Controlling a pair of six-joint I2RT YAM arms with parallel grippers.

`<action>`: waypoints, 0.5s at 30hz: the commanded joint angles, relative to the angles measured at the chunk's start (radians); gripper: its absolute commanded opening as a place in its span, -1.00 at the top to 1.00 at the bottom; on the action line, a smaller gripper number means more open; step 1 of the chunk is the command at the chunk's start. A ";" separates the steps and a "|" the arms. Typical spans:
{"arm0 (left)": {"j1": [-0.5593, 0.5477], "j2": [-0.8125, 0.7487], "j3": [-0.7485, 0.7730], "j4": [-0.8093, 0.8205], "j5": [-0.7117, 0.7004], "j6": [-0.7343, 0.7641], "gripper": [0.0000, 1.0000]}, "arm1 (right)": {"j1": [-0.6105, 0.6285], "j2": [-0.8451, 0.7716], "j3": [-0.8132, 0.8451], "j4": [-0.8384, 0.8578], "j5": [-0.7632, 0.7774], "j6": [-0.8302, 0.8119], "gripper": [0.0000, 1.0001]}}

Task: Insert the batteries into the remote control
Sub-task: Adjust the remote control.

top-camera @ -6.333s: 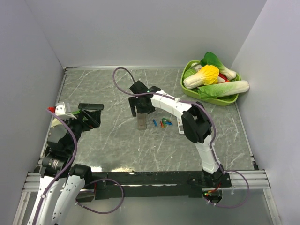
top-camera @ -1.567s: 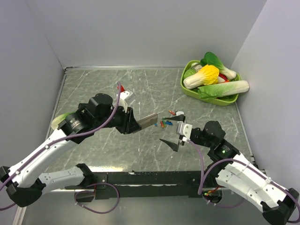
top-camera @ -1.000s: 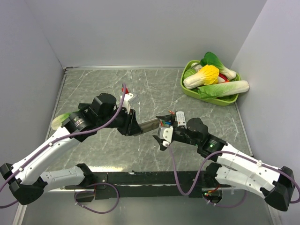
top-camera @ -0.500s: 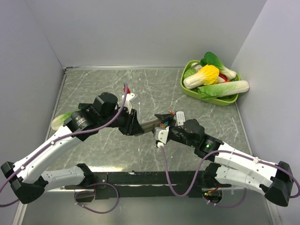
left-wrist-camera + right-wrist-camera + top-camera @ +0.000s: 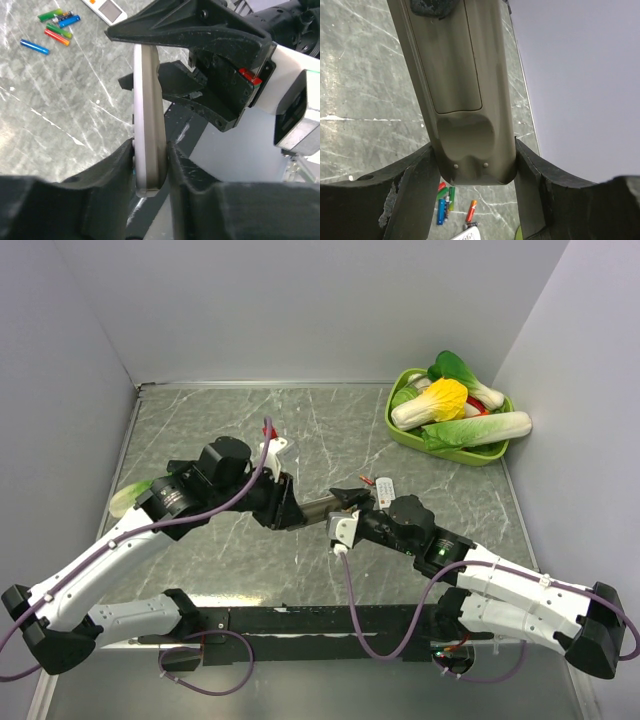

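The remote control hangs above the table middle, held level between both arms. My left gripper is shut on one end, its fingers pressing the white face and grey-beige back. My right gripper is on the other end. In the right wrist view its fingers lie against both long edges of the remote control, back side towards the camera, battery cover on. The batteries lie loose on the table below, green, red, blue and orange. In the left wrist view the batteries show at the top left.
A wider white remote lies beside the batteries. A green basket of vegetables stands at the back right. A green vegetable lies at the left wall.
My right gripper has moved left onto the remote's free end and its jaws have narrowed onto the edges. My left gripper has kept its hold almost still.
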 commanded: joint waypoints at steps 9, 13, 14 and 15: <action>0.015 -0.108 -0.007 0.212 -0.167 -0.085 -0.99 | 0.009 0.023 -0.091 0.321 0.025 0.451 1.00; 0.015 -0.241 -0.126 0.384 -0.314 -0.148 -0.99 | 0.010 0.026 -0.099 0.391 0.169 0.730 1.00; 0.015 -0.263 -0.186 0.416 -0.351 -0.177 -0.99 | 0.012 0.030 -0.093 0.382 0.197 0.773 1.00; 0.015 -0.283 -0.217 0.459 -0.365 -0.192 -0.99 | 0.012 0.034 -0.087 0.379 0.220 0.822 1.00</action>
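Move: The remote control is already off the table and held at both ends: its middle is roughly 5 cm to the left hand's right and 2 cm ahead, 2 cm lower, and about 5 cm to the right hand's left and 2 cm back, about level. From the right hand, the loose batteries lie on the table some 12 cm ahead and 3 cm to the right, and the white remote about 15 cm ahead and 12 cm right, both about 25 cm below. The remote control is let go at its left end as the left fingers spread from a narrow grip to fully open; that hand backs off about 6 cm, mostly up, first a little forward and then also left, its fingertips swinging forward and up. The right fingers keep their pinch on the other end, sinking about 2 cm while the wrist rolls some 30 degrees, clockwise seen from behind that hand. ##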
